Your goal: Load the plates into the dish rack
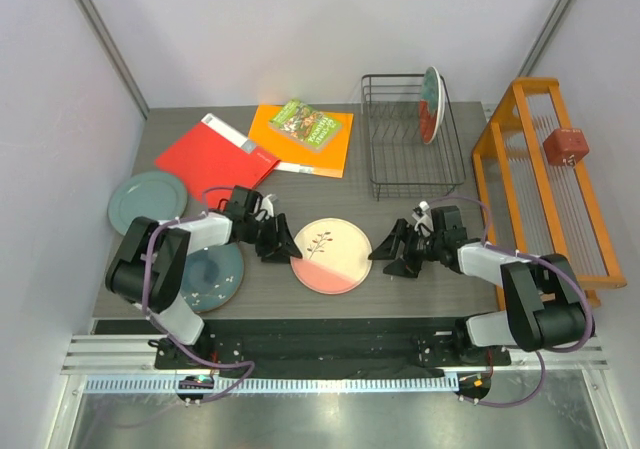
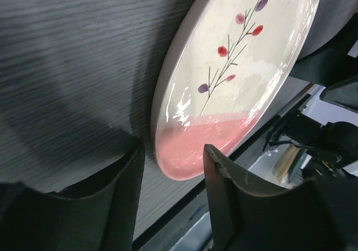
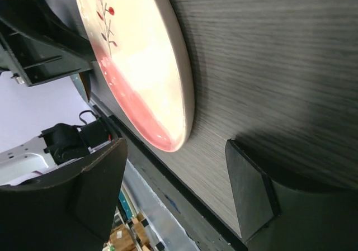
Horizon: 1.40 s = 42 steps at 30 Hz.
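The cream-and-pink plate [image 1: 332, 255] with a sprig lies on the table between both arms. My left gripper [image 1: 285, 241] is at its left rim. In the left wrist view the pink rim [image 2: 184, 161] reaches in between the parted fingers [image 2: 224, 178], and neither finger touches it. My right gripper [image 1: 390, 252] stands open just off the right rim [image 3: 179, 133], holding nothing. A red-and-teal plate [image 1: 432, 104] stands on edge in the black wire dish rack [image 1: 385, 134]. The speckled teal plate [image 1: 215, 277] lies under my left arm, and the grey-green plate [image 1: 145, 201] lies at far left.
A red book [image 1: 215, 154] and an orange book [image 1: 335, 149] with a green one [image 1: 305, 124] on top lie at the back. An orange wooden rack [image 1: 520, 179] with a red cube [image 1: 565, 146] runs along the right side. The table's front edge [image 1: 330, 314] is close in front of the plate.
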### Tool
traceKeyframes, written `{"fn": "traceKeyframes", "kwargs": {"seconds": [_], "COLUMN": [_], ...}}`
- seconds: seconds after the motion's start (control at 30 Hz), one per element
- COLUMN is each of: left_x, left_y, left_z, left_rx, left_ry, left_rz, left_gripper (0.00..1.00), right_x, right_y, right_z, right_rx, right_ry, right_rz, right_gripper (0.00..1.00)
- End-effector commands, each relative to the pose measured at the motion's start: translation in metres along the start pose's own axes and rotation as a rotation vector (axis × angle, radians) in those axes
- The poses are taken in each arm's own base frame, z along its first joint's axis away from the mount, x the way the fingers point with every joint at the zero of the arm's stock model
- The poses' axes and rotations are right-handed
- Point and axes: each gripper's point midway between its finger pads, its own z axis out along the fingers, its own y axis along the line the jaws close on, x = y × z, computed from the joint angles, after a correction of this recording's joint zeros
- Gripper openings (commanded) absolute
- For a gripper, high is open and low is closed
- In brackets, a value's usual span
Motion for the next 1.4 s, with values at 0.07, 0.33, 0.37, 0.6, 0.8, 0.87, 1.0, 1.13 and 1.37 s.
{"fn": "traceKeyframes", "kwargs": {"seconds": [0.07, 0.33, 0.37, 0.6, 0.8, 0.87, 1.0, 1.13, 1.37], "left_x": [-0.005, 0.003, 0.005, 0.003, 0.005, 0.006, 0.007, 0.008, 0.008], "left_y": [0.011, 0.028, 0.031, 0.031, 0.025, 0.025, 0.024, 0.02, 0.021], "left_z": [0.017, 0.021, 0.023, 0.033, 0.036, 0.035, 0.036, 0.037, 0.039], "left_rx": [-0.014, -0.072, -0.077, -0.056, -0.022, -0.024, -0.016, -0.004, -0.012], "left_ry": [0.038, 0.09, 0.101, 0.131, 0.161, 0.162, 0.169, 0.18, 0.179], "left_rz": [-0.029, -0.019, -0.027, -0.042, -0.058, -0.056, -0.062, -0.06, -0.047], "left_gripper": [0.36, 0.08, 0.07, 0.0, 0.0, 0.0, 0.01, 0.02, 0.04], "right_x": [-0.009, -0.022, -0.023, -0.019, -0.02, -0.024, -0.028, -0.031, -0.031], "right_y": [-0.011, -0.028, -0.031, -0.036, -0.032, -0.03, -0.027, -0.022, -0.007], "right_z": [0.015, 0.033, 0.037, 0.046, 0.051, 0.052, 0.052, 0.053, 0.058], "right_rx": [0.012, 0.047, 0.057, 0.069, 0.063, 0.065, 0.059, 0.044, -0.001], "right_ry": [-0.042, -0.068, -0.059, -0.023, -0.027, -0.03, -0.049, -0.058, -0.055], "right_rz": [0.024, 0.079, 0.088, 0.074, 0.057, 0.047, 0.042, 0.04, 0.015], "right_gripper": [0.77, 0.74, 0.74, 0.72, 0.62, 0.57, 0.49, 0.45, 0.35]}}
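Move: The pink-and-cream plate lies flat between the hands. Its middle is about 9 cm to the right of the left hand and 1 cm farther out, and some 11 cm left and 2 cm ahead of the right hand, a couple of centimetres below both. The blue plate is about 20 cm to the left hand's left and 3 cm back. The dish rack's middle is roughly 30 cm ahead of the right hand and 7 cm to its right. The left fingers shut fully and end with their tips against the pink-and-cream plate's left rim, sinking about 1 cm and easing 1–2 cm to the right as the wrist tilts some 10 degrees. Meanwhile the right hand slides about 5 cm forward and left onto the right rim, then sinks 1–2 cm and roughly halves its opening, one finger over the face and the other outside the edge. ##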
